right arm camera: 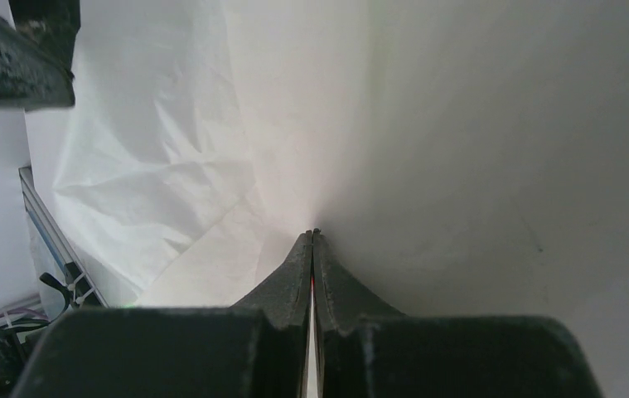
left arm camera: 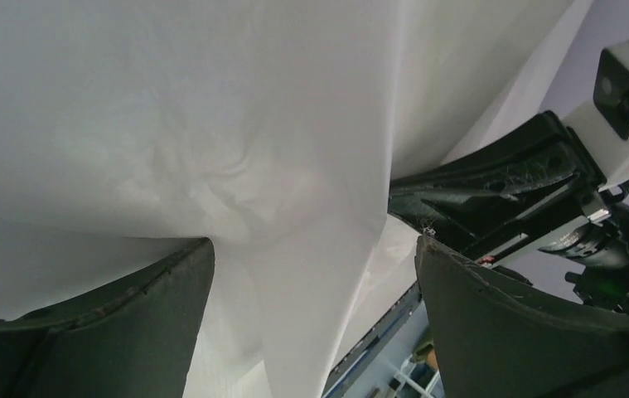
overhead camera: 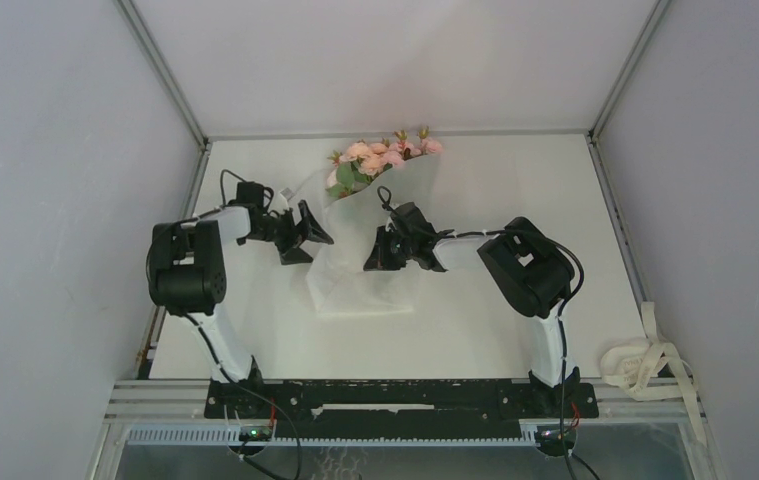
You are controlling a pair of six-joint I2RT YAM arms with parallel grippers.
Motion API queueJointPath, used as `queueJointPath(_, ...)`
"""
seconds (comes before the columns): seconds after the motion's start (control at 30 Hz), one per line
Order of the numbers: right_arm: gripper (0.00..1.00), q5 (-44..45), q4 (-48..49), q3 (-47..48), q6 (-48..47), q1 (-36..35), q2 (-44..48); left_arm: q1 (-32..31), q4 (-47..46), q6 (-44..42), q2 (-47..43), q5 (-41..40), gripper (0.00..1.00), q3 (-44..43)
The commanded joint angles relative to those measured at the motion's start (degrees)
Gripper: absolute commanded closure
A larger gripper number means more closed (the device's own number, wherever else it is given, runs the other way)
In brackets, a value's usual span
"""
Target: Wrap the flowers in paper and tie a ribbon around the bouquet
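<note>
The flowers [overhead camera: 380, 155], pale pink roses with green leaves, stick out of the far end of the bouquet. White paper [overhead camera: 355, 285] is wrapped round them in a cone that narrows toward me. My left gripper [overhead camera: 315, 236] is open at the cone's left side. In the left wrist view a fold of paper [left arm camera: 319, 274] hangs between its wide-apart fingers [left arm camera: 153, 307]. My right gripper [overhead camera: 381, 255] is at the cone's right side. Its fingers [right arm camera: 298, 265] are shut on the paper [right arm camera: 170, 166], with a thin white sliver between them. The cream ribbon [overhead camera: 641, 362] lies in loose loops at the near right.
The ribbon is off the table's right edge, on the frame rail. Metal posts and grey walls close in the table on the left, right and back. The right arm's gripper [left arm camera: 501, 191] shows close by in the left wrist view.
</note>
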State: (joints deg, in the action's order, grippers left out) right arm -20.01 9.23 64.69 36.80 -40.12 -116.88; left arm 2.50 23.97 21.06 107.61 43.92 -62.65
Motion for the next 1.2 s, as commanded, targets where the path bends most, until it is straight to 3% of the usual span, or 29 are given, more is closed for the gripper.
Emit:
queueJointPath(0.0,0.92,1.29,-3.20,0.12,-0.72,-0.75,0.77,-0.33,2.96,-0.82,-2.64,0.77,0.04,3.22)
queueJointPath(0.2,0.92,0.85,-2.55,0.12,-0.23,-0.92,0.62,-0.81,5.60,-1.14,-9.78,2.73,0.06,8.53)
queueJointPath(0.67,0.92,1.46,-3.82,0.09,-0.46,-1.21,1.39,-0.83,10.69,-0.93,-13.04,8.43,0.09,12.01)
queueJointPath(0.83,0.92,1.80,-3.96,0.13,-0.19,-1.21,1.39,-0.83,9.97,2.38,-17.34,6.91,0.09,16.19)
queueJointPath(1.0,0.92,2.07,-4.47,0.17,-0.37,-1.19,1.56,-1.38,9.76,3.60,-19.63,5.66,0.16,18.16)
queueJointPath(1.1,0.92,2.48,-4.87,0.10,-0.52,-1.11,1.73,-1.79,7.11,3.92,-18.02,5.90,0.35,19.11)
queueJointPath(1.17,0.92,2.73,-5.14,0.12,-0.63,-1.10,1.94,-1.80,5.06,3.96,-17.54,2.33,0.39,20.04)
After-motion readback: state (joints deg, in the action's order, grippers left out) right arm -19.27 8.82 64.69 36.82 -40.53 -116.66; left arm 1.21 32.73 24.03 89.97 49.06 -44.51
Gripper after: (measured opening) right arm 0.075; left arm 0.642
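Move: The loose near-left corner of the paper lies about 11 cm back and 2 cm to the right of my open left hand, perhaps 1 cm lower. My shut right fingertips rest on the paper some 12 cm to the right of my left hand, 3 cm nearer the base and 3 cm lower; the blossoms are about 19 cm ahead and 14 cm right of it. From my right hand, that corner is roughly 8 cm back and 10 cm to the left. I draw my left hand straight back along the paper's left side to its near-left corner, about 12 cm, tilting the wrist some 10 degrees on the way. The fingers stay wide until I reach the loose edge, then close partway around it without shutting. My right hand stays put, keeping its closed tips on the folded paper. ##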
